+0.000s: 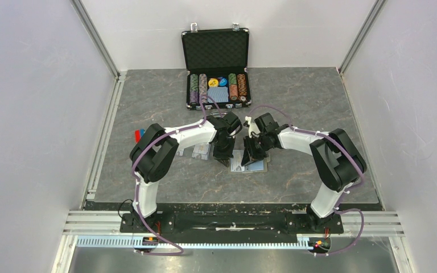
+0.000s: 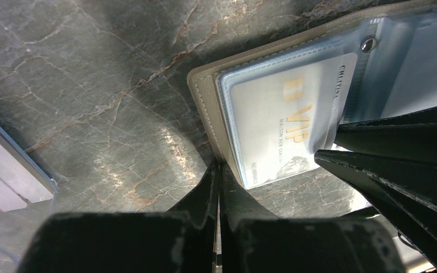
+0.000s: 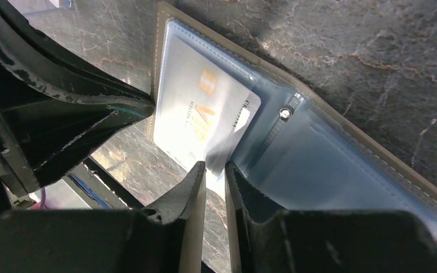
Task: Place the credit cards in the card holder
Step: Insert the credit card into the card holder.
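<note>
The taupe card holder (image 1: pixel 256 166) lies open on the table, blue lining up. One whitish card with gold "VIP" print (image 2: pixel 287 116) sits in its clear pocket and also shows in the right wrist view (image 3: pixel 196 114). My left gripper (image 2: pixel 218 166) is shut, its tips holding the holder's edge (image 2: pixel 202 99) beside the card. My right gripper (image 3: pixel 215 166) is nearly shut and pinches the card at its inner corner. In the top view the left gripper (image 1: pixel 226 157) and the right gripper (image 1: pixel 254 157) stand close together over the holder. More cards show at the left, in clear plastic sleeves.
An open black poker-chip case (image 1: pixel 215 68) stands at the back centre. Clear plastic sleeves (image 1: pixel 201 152) lie just left of the left gripper, one edge in the left wrist view (image 2: pixel 5 165). A small red and blue thing (image 1: pixel 138 135) lies at the left.
</note>
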You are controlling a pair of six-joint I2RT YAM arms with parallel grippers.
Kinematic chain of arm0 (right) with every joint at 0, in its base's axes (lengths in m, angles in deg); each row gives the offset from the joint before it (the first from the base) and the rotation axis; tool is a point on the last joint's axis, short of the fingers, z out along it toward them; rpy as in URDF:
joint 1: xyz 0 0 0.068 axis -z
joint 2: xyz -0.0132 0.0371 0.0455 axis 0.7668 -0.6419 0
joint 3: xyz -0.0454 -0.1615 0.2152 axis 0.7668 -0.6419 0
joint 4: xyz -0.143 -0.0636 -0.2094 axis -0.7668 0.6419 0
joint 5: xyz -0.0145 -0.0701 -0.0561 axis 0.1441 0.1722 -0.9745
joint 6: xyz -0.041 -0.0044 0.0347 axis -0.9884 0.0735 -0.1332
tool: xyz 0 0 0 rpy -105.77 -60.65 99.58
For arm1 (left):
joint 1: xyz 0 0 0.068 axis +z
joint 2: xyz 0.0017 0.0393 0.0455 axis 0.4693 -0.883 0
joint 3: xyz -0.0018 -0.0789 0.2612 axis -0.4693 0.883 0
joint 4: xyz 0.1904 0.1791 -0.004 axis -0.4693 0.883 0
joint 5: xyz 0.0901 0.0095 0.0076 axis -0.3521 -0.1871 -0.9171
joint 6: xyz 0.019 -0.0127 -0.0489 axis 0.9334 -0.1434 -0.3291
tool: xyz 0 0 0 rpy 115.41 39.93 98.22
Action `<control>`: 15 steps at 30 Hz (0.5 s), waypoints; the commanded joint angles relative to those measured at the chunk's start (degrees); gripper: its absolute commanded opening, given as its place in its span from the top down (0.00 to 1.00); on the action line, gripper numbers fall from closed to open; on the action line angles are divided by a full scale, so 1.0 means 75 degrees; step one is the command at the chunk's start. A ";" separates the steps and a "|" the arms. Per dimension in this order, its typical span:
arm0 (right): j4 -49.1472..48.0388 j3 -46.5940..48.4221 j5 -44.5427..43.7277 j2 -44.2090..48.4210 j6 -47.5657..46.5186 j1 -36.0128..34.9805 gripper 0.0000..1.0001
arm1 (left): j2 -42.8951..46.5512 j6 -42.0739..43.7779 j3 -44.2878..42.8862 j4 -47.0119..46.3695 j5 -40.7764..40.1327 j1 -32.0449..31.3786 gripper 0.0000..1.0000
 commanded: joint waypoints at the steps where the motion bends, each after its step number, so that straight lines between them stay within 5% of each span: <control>1: -0.0403 0.0245 0.0391 -0.0050 0.0234 -0.0124 0.80 | -0.0303 0.0037 -0.0022 -0.0001 -0.0166 -0.0074 0.98; 7: -0.0164 0.0261 0.0157 0.0184 0.0085 -0.0124 0.75 | 0.0015 0.0048 -0.0046 0.0005 -0.0283 -0.0086 0.93; 15: 0.0498 0.0699 -0.0513 0.0810 -0.0345 -0.0083 0.50 | 0.1258 0.0150 -0.0327 -0.0013 -0.0854 -0.0086 0.63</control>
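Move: The VIP credit card in the holder's left pocket has its middle about 2 cm ahead and 2 cm to the left of the right fingertips, and some 2 cm ahead and 4 cm to the right of the left ones, 1 cm below both. The holder's right page is centred about 5 cm right and 1 cm ahead of the right hand. A bagged card lies roughly 9 cm left and 4 cm ahead of the left hand. The VIP card is let go by the right fingers at its right edge near the near corner: they spread from about a fifth to nearly half open, then lift some 1.5 cm. Almost together, the left fingers, shut at the holder's left border, open to about a third and come free, rising about 1 cm with a slight drift forward. ##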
